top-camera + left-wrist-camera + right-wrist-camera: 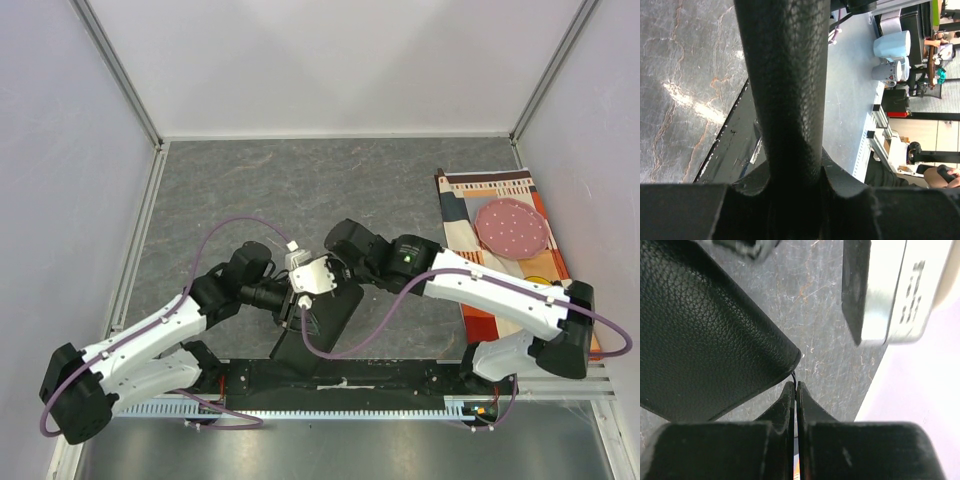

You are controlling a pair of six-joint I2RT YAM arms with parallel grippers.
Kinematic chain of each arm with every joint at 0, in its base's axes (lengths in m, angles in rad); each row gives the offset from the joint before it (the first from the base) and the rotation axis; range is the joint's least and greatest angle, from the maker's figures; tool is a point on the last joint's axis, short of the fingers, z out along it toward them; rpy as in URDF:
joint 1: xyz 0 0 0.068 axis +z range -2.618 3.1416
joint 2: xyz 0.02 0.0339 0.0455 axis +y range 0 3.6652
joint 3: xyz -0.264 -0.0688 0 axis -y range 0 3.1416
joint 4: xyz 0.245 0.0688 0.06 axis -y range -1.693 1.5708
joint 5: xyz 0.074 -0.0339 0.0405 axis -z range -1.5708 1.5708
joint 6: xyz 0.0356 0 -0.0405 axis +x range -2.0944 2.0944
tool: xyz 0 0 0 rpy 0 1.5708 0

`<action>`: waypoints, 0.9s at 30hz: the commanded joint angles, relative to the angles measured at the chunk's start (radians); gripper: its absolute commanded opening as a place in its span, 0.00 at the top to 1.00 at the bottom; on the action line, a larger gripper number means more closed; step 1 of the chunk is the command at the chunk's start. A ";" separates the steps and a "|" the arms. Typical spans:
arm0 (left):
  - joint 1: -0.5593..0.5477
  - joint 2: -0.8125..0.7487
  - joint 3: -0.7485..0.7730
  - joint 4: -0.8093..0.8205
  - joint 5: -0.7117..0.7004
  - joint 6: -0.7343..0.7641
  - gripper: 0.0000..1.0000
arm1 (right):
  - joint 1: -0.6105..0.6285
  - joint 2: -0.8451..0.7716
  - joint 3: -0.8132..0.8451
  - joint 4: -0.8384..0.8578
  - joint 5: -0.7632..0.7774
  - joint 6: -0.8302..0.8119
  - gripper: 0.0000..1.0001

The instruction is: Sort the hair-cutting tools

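Observation:
None of the hair-cutting tools shows in any view. A black leather-grained pouch (318,325) lies between the two arms near the table's front edge. My left gripper (298,305) is shut on a thick fold of the pouch (785,75), which fills the gap between its jaws (795,175). My right gripper (335,283) is at the pouch's far corner (705,335). Its jaws (796,387) are pressed together, and a thin black edge from that corner runs in between their tips.
A patterned cloth (470,215) with a pink dotted disc (511,228) on it lies at the right wall. A black mounting plate (340,382) and a metal rail run along the near edge. The left wrist's white housing (895,290) is close to my right gripper.

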 commanded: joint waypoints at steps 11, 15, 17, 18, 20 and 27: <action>-0.033 0.054 0.032 0.073 0.086 -0.023 0.98 | -0.001 0.043 0.133 0.138 0.041 0.020 0.91; -0.033 0.047 0.046 0.062 0.035 -0.044 0.98 | -0.015 -0.047 0.049 0.166 0.311 0.224 0.57; -0.033 0.042 0.052 0.060 0.000 -0.053 0.98 | -0.016 -0.101 0.006 0.164 0.450 0.293 0.42; -0.033 0.042 0.057 0.063 -0.011 -0.065 0.98 | -0.018 -0.119 -0.019 0.164 0.483 0.370 0.26; -0.033 0.053 0.063 0.073 -0.045 -0.075 0.98 | -0.018 -0.173 -0.040 0.164 0.560 0.450 0.15; -0.030 0.177 0.154 0.140 -0.186 -0.131 0.98 | -0.036 -0.224 -0.022 0.038 0.589 0.991 0.02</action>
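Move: The right hand still pinches the thin cord where it leaves the far right corner of the black folding case; the case's middle lies about 9 cm back, 7 cm to its left and 5 cm lower. The striped mat's middle is some 38 cm to its right and 2 cm farther out, on the table about 20 cm below. The left hand grips the case by its left side, the case's middle about 2 cm ahead and 3 cm right of it; the cord is roughly 12 cm ahead, 8 cm right and 4 cm above that hand. With the cord still between its shut fingers, the right hand draws it about 1.5 cm left and slightly down across the case's far corner, then opens wide to let go and swings off about 10 cm to the right while rising nearly as far and going a few centimetres forward, the wrist turning some 50 degrees clockwise with its left side tipping up. The left hand keeps its hold on the case throughout, sinking about 1.5 cm early on and finally edging forward and right. ##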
